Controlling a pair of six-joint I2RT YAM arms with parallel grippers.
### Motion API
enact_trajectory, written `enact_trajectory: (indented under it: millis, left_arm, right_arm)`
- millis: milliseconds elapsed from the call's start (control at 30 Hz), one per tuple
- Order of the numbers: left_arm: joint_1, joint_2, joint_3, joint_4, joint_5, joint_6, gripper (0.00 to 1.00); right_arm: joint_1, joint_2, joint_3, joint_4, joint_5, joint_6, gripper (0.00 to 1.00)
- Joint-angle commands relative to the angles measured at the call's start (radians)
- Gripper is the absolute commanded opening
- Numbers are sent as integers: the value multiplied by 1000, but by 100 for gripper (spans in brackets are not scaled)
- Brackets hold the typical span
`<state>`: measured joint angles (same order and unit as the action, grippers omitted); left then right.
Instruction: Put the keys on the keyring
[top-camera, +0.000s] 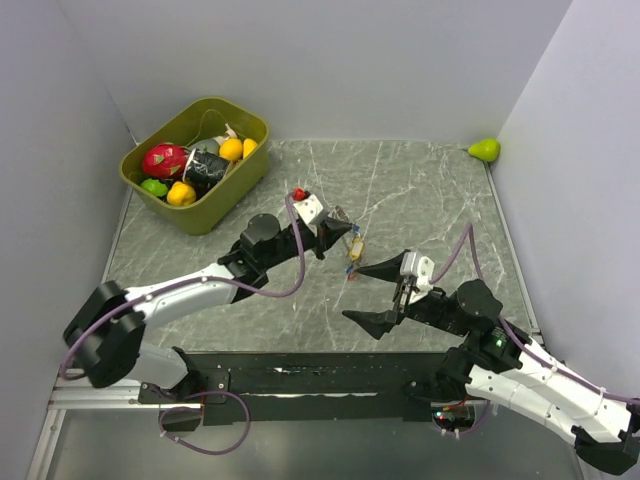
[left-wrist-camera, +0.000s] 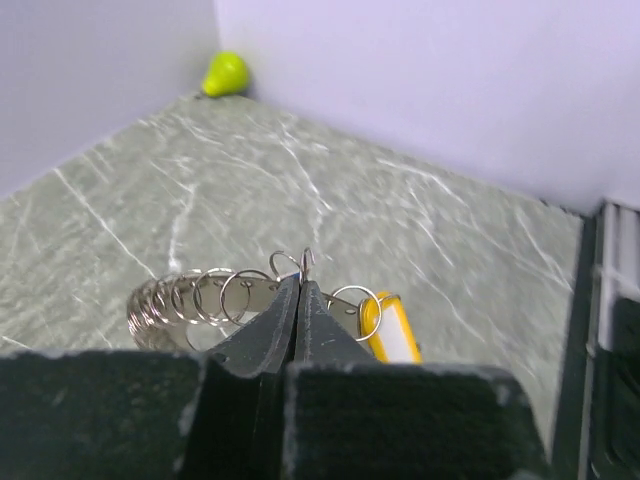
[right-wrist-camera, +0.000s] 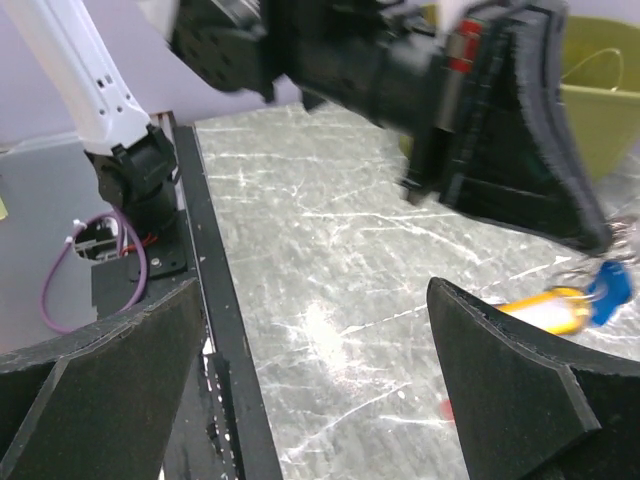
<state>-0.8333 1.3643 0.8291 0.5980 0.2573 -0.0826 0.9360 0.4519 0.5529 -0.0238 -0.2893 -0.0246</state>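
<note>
My left gripper (top-camera: 333, 233) is shut on the keyring (left-wrist-camera: 200, 300), a silvery metal piece carrying several small wire loops, and holds it above the marble table (top-camera: 420, 200). A yellow-tagged key (left-wrist-camera: 390, 335) hangs from the ring just right of the closed fingers (left-wrist-camera: 285, 330). In the right wrist view the same yellow key (right-wrist-camera: 545, 305) dangles with a blue-tagged key (right-wrist-camera: 610, 285) under the left gripper (right-wrist-camera: 590, 235). A small red tag, blurred, hangs with them. My right gripper (top-camera: 356, 295) stands wide open just beside the hanging keys (top-camera: 354, 250), nothing between its fingers (right-wrist-camera: 500, 370).
An olive bin (top-camera: 240, 175) with fruit toys sits at the back left. A green pear toy (top-camera: 485, 150) rests in the far right corner. Pale walls close in the table on three sides. A black rail (top-camera: 300, 375) runs along the near edge.
</note>
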Motion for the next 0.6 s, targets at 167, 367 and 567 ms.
enact_trajectory:
  millis: [167,367,567]
  left_arm:
    - [33,254,-102,536,-116,-175,1]
    - [-7,343,-271,781,-208,-249,1]
    - [-39,328,-360,821,-254,-250,1]
  right_arm:
    - [0,2,13,-31,22,22,100]
    - [0,8,13,-45,19,23,100]
    - [0,24,16,-38,12,51,100]
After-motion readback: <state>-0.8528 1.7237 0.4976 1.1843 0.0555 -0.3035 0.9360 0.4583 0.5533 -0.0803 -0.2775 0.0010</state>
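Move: The left hand holds the keyring shut in its fingertips, the keys hanging from it with the yellow tag about 3 cm back, 2 cm right and 5 cm below. The bare tabletop spot the keyring is taken to lies about 17 cm below the hand, 1 cm ahead and 1 cm left. The right hand's open gripper waits some 14 cm back and 2 cm right of the left hand, about level with it; from the right hand, that spot is roughly 15 cm ahead, 3 cm left and 18 cm down. Keeping its pinch on the keyring's edge, the left hand first swings about 4 cm forward while starting to sink, then drops fast towards the bare tabletop and draws back some 3 cm on the way, ending about 16 cm lower and slowing almost to a stop. The wrist tips the fingers downward by roughly 15 degrees and turns about 10 degrees counter-clockwise, laying the keyring and its keys down on the table ahead of the fingertips and to their right. ##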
